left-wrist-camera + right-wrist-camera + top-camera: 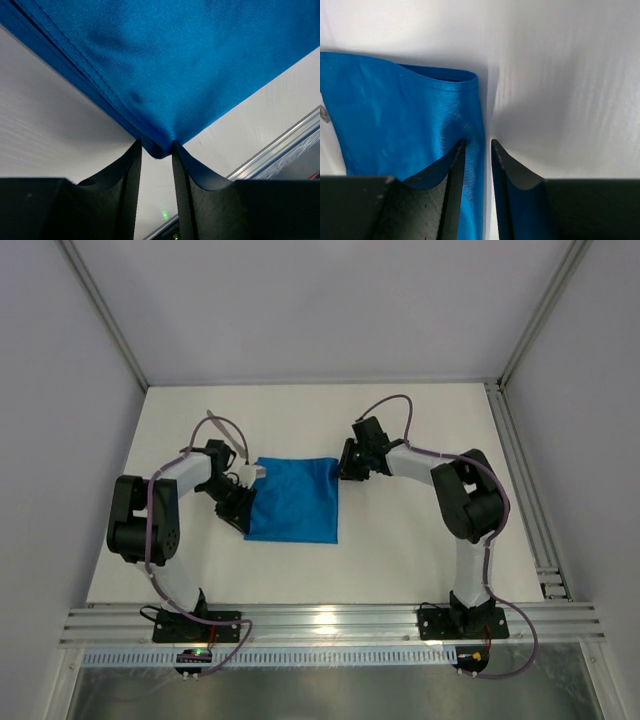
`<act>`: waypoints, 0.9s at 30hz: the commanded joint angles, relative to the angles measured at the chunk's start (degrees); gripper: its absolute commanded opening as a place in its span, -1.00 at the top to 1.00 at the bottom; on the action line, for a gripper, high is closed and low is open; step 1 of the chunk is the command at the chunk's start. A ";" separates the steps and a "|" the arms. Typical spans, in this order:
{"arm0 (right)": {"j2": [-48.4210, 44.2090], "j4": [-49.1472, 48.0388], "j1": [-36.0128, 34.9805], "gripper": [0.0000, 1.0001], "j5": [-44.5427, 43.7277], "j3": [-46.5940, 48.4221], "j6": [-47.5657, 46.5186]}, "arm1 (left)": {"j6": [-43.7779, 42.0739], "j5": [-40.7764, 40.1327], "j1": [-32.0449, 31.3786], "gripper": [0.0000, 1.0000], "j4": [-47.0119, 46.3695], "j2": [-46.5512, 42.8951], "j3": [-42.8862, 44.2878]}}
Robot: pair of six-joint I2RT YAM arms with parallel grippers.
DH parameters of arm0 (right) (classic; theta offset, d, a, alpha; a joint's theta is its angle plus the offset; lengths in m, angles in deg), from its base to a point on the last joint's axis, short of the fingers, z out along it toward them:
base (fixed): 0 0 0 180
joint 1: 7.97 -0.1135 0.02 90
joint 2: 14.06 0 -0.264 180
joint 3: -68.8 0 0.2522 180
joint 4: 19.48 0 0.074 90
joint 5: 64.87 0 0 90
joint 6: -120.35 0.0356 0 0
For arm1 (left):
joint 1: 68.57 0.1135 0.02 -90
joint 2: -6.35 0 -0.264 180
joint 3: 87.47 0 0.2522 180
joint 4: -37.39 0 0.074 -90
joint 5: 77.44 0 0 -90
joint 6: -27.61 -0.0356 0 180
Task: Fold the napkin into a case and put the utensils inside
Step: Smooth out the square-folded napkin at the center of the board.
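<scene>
The bright blue napkin (293, 500) lies folded into a roughly square panel mid-table; it does not have the shape of a narrow case. My left gripper (243, 483) is at its near left corner. In the left wrist view that bunched corner (157, 148) sits pinched between the two fingertips. My right gripper (346, 466) is at the far right corner. There the napkin's edge (475, 150) runs between the jaws against the left finger (454, 170), with a strip of bare table beside the right one. A utensil lies partly hidden by my left arm.
The white tabletop (420, 530) spreads all around the cloth. An aluminium rail (330, 620) runs along the near edge, and another rail (525, 500) lines the right side. Grey walls close off the back and both sides.
</scene>
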 commanded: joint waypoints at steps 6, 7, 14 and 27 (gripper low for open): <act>1.40 -7.70 0.04 0.70 2.93 -0.55 3.53 | 0.37 -1.37 -0.44 0.85 -2.62 1.29 -0.15; 1.32 -8.14 0.04 0.83 3.46 -1.07 3.79 | 0.28 -0.84 -0.44 0.97 -2.27 1.29 -0.06; -3.95 -12.98 0.04 0.92 2.41 -8.36 6.43 | -2.88 3.03 -0.44 1.00 3.43 -1.51 0.99; -19.51 -16.85 -0.92 0.93 -4.44 -27.35 14.25 | -9.91 2.94 -0.79 0.98 13.02 -0.47 1.61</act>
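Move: My left hand is open right over the folded napkin's near left corner, about 1 cm below my fingertips. The napkin's near right corner lies some 21 cm to the right of it, and the knife about 22 cm ahead and 4 cm left. My right hand is open over the napkin's right edge, about 1 cm ahead, 1 cm left and 1 cm down. From there the napkin's far right corner is about 4 cm ahead and 1 cm left, the near right corner some 15 cm back. I close both hands on the napkin, my left pinching its near left corner after sinking just under 1 cm, my right nudging left to pinch the right edge a little short of the far corner. Then I pull towards my base: my right hand drags the edge back about 7 cm and some 4 cm to the right, staying low, while my left draws back 3 cm and rises about 2 cm, keeping its pinch. ##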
